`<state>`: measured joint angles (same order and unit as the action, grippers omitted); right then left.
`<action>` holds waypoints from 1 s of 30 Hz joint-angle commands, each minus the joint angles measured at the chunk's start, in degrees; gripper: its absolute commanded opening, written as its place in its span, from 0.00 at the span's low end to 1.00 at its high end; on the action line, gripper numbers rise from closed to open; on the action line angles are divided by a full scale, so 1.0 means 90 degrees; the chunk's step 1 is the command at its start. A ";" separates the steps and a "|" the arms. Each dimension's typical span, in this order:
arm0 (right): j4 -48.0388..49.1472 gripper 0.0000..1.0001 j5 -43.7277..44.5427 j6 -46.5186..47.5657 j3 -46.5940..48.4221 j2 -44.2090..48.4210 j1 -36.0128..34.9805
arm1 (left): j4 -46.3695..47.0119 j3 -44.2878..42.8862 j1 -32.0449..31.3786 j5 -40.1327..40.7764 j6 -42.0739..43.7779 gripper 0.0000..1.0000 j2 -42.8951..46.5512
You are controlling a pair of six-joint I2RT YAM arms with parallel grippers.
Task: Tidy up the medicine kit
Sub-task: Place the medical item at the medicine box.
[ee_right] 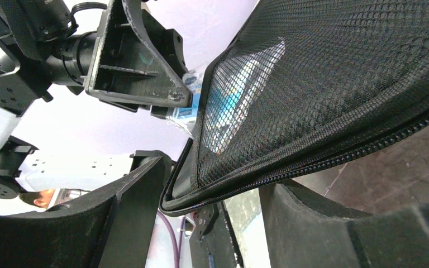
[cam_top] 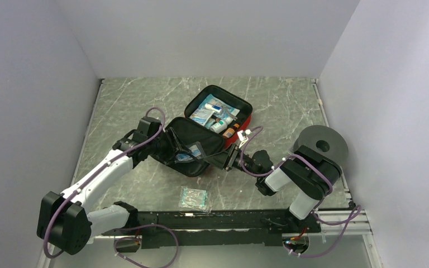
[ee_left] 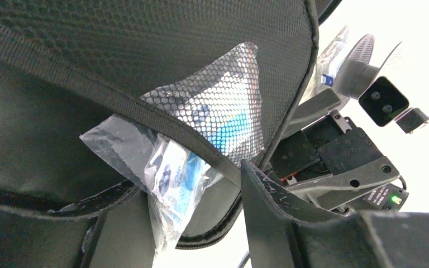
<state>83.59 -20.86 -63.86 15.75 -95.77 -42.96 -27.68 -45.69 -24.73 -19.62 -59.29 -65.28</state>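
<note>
The red medicine kit [cam_top: 248, 123] lies open mid-table, its far half packed with boxes and tubes. Its black-lined lid [cam_top: 196, 139] is tipped up between my two grippers. A clear packet with blue print [ee_left: 173, 178] sticks halfway out of the lid's mesh pocket [ee_left: 223, 106]. It hangs between the fingers of my left gripper [ee_left: 179, 192], which is open, with a gap to the right finger [ee_left: 273, 218]. My right gripper [ee_right: 215, 178] is open at the lid's right corner. The zipped rim [ee_right: 290, 167] runs between its fingers and over the right one.
A second clear packet [cam_top: 194, 198] lies on the table near the front rail. A grey round disc [cam_top: 324, 145] sits at the right, just behind the right arm. White walls close in the table on three sides.
</note>
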 commanded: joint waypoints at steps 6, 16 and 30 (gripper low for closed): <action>0.1594 0.65 0.0053 0.0100 0.0079 0.0197 -0.0014 | -0.1255 -0.0678 -0.0025 0.0161 0.1064 0.58 0.0169; 0.1597 0.65 0.0014 0.0083 0.0086 0.0190 0.0007 | -0.2311 -0.1158 -0.0026 0.0785 0.1918 0.57 0.0314; 0.1604 0.65 0.0008 0.0044 0.0115 0.0124 0.0013 | -0.1806 -0.0397 -0.0026 0.0436 0.1924 0.29 0.0494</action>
<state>83.59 -20.97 -63.88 15.75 -95.77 -42.96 -46.19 -49.45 -24.73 -14.59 -42.92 -61.23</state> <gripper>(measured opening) 0.646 0.318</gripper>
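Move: The medical item, a clear packet half tucked into the mesh pocket of the box lid, has its middle about 2 cm ahead of my open left hand, 3 cm right and 3 cm lower. The pocket's middle is some 4 cm ahead and 7 cm right; the second packet lies on the table 14 cm back and 4 cm right. From my right hand at the lid's corner, the half-tucked packet is 7 cm left and 2 cm ahead, about level. I draw my left hand back and left about 6 cm, away from the pocket towards the packet's loose near corner, arching up a little and then sinking. The wrist tips some 15 degrees so the fingers point more steeply down, and late on they narrow to about a third open around that corner. My right hand stays still, fingers open, propping the lid's corner. ##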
